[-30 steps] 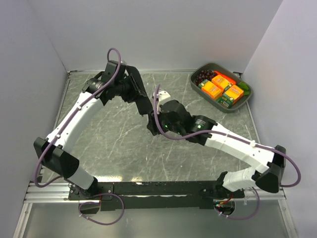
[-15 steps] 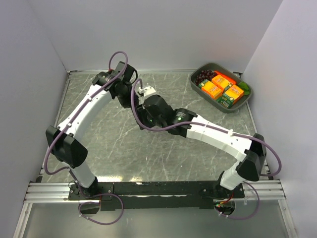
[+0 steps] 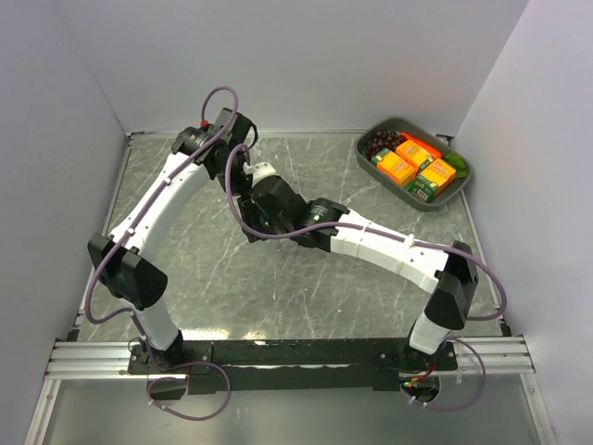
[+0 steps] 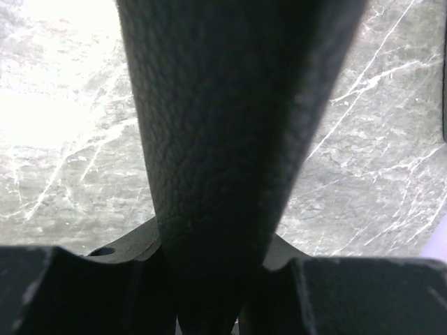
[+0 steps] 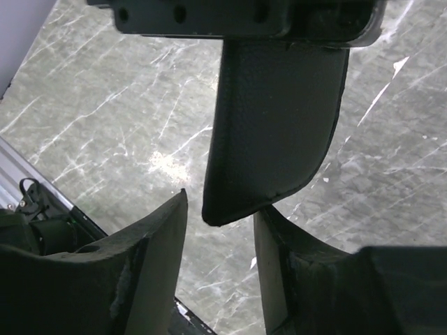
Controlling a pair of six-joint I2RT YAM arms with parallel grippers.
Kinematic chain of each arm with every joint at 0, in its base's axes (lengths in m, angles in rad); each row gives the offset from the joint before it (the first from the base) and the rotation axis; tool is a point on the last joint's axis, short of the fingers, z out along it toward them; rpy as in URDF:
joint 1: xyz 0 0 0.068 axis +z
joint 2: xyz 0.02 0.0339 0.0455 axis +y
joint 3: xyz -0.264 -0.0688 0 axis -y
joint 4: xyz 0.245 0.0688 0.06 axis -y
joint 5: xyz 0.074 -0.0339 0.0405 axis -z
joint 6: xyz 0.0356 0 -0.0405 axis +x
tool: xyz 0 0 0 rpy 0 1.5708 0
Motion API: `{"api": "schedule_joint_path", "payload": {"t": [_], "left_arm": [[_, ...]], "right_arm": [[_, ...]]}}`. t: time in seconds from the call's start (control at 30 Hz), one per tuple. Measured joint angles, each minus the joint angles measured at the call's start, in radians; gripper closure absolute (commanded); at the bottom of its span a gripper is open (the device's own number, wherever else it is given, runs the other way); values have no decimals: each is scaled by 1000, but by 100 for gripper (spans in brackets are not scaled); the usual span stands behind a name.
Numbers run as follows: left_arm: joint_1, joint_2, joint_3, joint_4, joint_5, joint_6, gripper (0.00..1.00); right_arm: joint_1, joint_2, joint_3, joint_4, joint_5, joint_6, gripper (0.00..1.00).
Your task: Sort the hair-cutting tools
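Observation:
A flat black zip case (image 4: 230, 139) hangs between the jaws of my left gripper (image 4: 216, 279), which is shut on it. In the right wrist view the same case (image 5: 276, 125) dangles from the left gripper (image 5: 279, 31) at the top of the picture. Its lower corner dips between the fingers of my right gripper (image 5: 222, 206), which stands open with a gap on the left side. From above, the two grippers meet just left of the middle of the table, the left gripper (image 3: 239, 165) just behind the right gripper (image 3: 252, 185). The hair-cutting tools are out of view.
A dark grey tray (image 3: 422, 206) with orange boxes and grapes stands at the far right corner. Grey walls close in the marbled table (image 3: 232, 278) on three sides. The metal rail (image 3: 83, 357) runs along the near edge.
My right arm has swung left and farther back, bringing its gripper up under the case. The left arm has shifted slightly to the left with the case still in its grip.

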Motion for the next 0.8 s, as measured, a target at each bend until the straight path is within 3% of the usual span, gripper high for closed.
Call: {"api": "schedule_joint_path", "payload": {"t": [0.1, 0.23, 0.33, 0.8], "left_arm": [[0, 0, 0, -1, -6, 8, 99], [0, 0, 0, 4, -5, 21, 99], [1, 0, -4, 19, 6, 25, 99], [8, -99, -105, 94, 93, 54, 99]], "right_arm": [[0, 8, 7, -3, 8, 5, 60], [0, 8, 8, -8, 32, 11, 88], [5, 8, 8, -7, 51, 17, 100], [23, -75, -106, 68, 49, 10, 100]]}}
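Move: The black case's near, lower edge is only about 2 cm ahead of the right hand's open fingers and 1 cm to their left, level with them. The left gripper, already clamping the case, stands some 10 cm straight ahead of the right hand at about its height. From the left hand, that same edge lies about 8 cm back, straight in line, and a little below. Almost in place, the right hand eases forward about half a centimetre while its fingers shut completely from half open, right at the case's near edge. It then draws back a bit over 1 cm and slightly right, still shut. The left hand keeps its clamp on the case, holds steady, then late on also moves about 1 cm back and up, tilting some 5 degrees. ##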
